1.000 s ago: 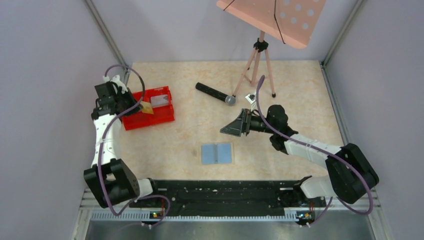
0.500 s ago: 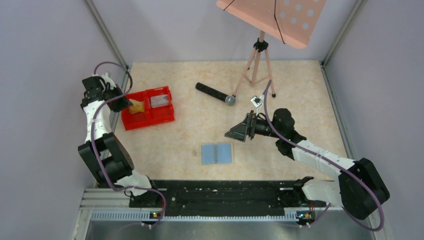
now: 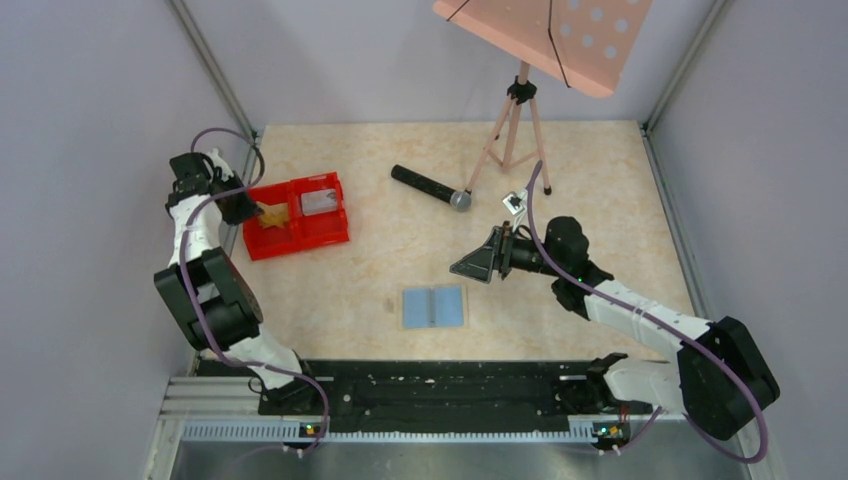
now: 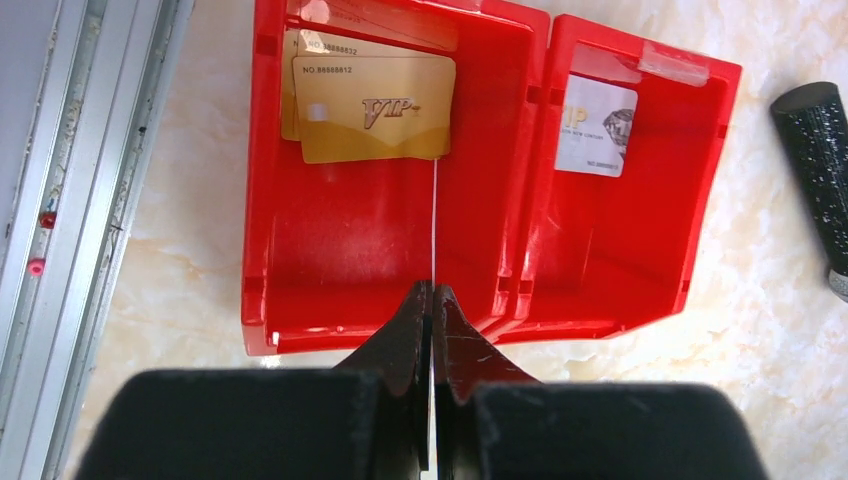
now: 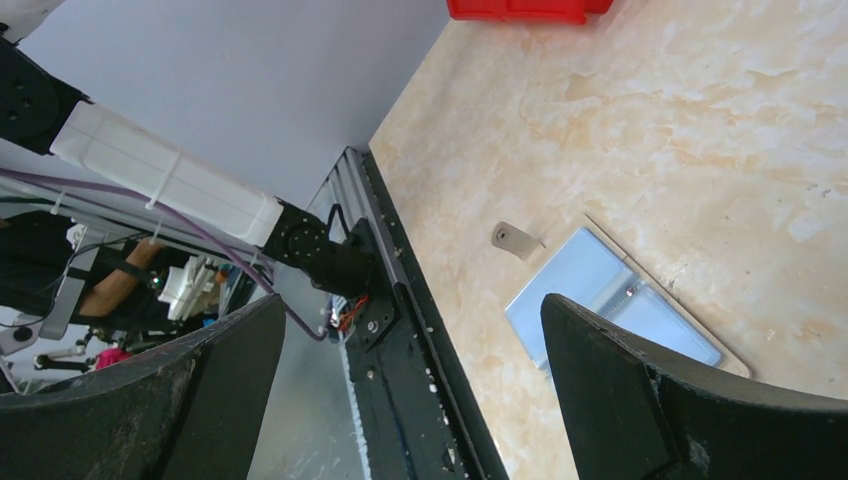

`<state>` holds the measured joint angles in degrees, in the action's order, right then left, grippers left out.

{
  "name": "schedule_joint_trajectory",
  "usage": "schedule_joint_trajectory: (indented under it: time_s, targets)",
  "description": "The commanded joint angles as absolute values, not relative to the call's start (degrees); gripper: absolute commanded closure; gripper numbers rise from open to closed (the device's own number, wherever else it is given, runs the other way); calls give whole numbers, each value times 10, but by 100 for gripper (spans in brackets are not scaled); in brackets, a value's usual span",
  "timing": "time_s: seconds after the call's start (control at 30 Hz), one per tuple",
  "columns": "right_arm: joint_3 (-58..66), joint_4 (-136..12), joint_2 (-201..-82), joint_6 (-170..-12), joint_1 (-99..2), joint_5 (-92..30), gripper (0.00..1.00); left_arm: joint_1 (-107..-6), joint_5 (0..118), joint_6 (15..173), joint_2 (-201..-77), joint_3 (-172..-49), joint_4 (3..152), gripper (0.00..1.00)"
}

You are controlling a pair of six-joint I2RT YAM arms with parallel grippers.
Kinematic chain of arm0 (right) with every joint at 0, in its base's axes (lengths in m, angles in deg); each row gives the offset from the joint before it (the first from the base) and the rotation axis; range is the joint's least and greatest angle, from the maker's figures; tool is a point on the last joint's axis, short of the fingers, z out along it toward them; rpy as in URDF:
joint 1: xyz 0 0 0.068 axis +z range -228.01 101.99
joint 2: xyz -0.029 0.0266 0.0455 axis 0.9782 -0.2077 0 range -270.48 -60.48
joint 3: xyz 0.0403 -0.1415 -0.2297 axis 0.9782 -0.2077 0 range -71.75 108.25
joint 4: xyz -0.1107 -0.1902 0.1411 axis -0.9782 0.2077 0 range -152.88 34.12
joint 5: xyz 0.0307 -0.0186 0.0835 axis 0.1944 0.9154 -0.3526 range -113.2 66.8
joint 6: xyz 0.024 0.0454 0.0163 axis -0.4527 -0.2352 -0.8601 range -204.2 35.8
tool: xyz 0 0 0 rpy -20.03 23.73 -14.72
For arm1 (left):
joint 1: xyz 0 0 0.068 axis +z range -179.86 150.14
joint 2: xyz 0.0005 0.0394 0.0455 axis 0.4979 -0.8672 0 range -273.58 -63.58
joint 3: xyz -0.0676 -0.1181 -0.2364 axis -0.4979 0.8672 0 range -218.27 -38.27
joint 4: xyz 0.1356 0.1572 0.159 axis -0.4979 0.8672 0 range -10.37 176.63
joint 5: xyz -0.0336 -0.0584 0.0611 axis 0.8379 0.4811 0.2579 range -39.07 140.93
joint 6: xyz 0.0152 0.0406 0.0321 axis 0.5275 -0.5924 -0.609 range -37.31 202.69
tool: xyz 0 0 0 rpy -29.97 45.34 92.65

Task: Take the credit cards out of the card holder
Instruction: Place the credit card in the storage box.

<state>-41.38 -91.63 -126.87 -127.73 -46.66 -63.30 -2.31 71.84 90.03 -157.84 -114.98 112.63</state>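
The light-blue card holder (image 3: pixel 434 307) lies open and flat on the table, also visible under my right gripper (image 5: pixel 600 290). My left gripper (image 4: pixel 434 290) is shut on a credit card (image 4: pixel 435 220) seen edge-on as a thin white line, held over the left compartment of the red tray (image 4: pixel 530 200). In the top view this held card (image 3: pixel 272 212) looks gold. Three gold cards (image 4: pixel 375 108) lie in that compartment, and a silvery card (image 4: pixel 595 125) lies in the right one. My right gripper (image 3: pixel 470 265) hovers open and empty above and right of the card holder.
A black microphone (image 3: pixel 430 187) lies behind the middle of the table. A tripod (image 3: pixel 517 110) carrying a pink perforated board stands at the back right. The red tray (image 3: pixel 320 232) sits at the left beside the metal rail and wall.
My left arm swung back toward the left wall, carrying the card leftward over the tray's left compartment. My right gripper shifted slightly right and stayed open.
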Motion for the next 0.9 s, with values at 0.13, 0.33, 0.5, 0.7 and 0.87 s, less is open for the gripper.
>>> schedule_joint_trajectory:
  time_s: [0.13, 0.33, 0.5, 0.7, 0.87]
  targets:
    - [-397, -923, -1255, -1269, -471, -620, 1, -21, 732, 902, -1612, -1180, 1058, 100]
    - [-390, -901, -1248, -1258, -471, -610, 1, -21, 754, 908, -1642, -1188, 1041, 100]
    - [-388, -906, -1252, -1262, -471, -607, 1, -22, 771, 916, -1656, -1194, 1026, 100]
    - [-386, -910, -1257, -1268, -471, -606, 1, -22, 775, 923, -1670, -1199, 1018, 100]
    - [-378, -905, -1262, -1265, -471, -608, 1, -22, 787, 929, -1686, -1200, 1017, 100]
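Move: The left hand already holds a card edge-on. The pile of gold cards in the storage box's left compartment lies about 8 cm ahead of this hand, 4 cm to its left and 12 cm below. The box divider runs some 3 cm to the hand's right and 7 cm ahead, and the white card beyond it lies about 8 cm right, 10 cm ahead. From the idle right hand, the gold pile is roughly 24 cm ahead, 51 cm left and 17 cm below. Still pinching the credit card between its shut fingertips, the left hand carries it forward about 4.5 cm and down some 2.5 cm towards the gold pile in the left compartment. The sinking is done by about two thirds of the way through, and the rest is forward. The wrist tips only slightly, by about 5 degrees, and the fingers stay shut. ##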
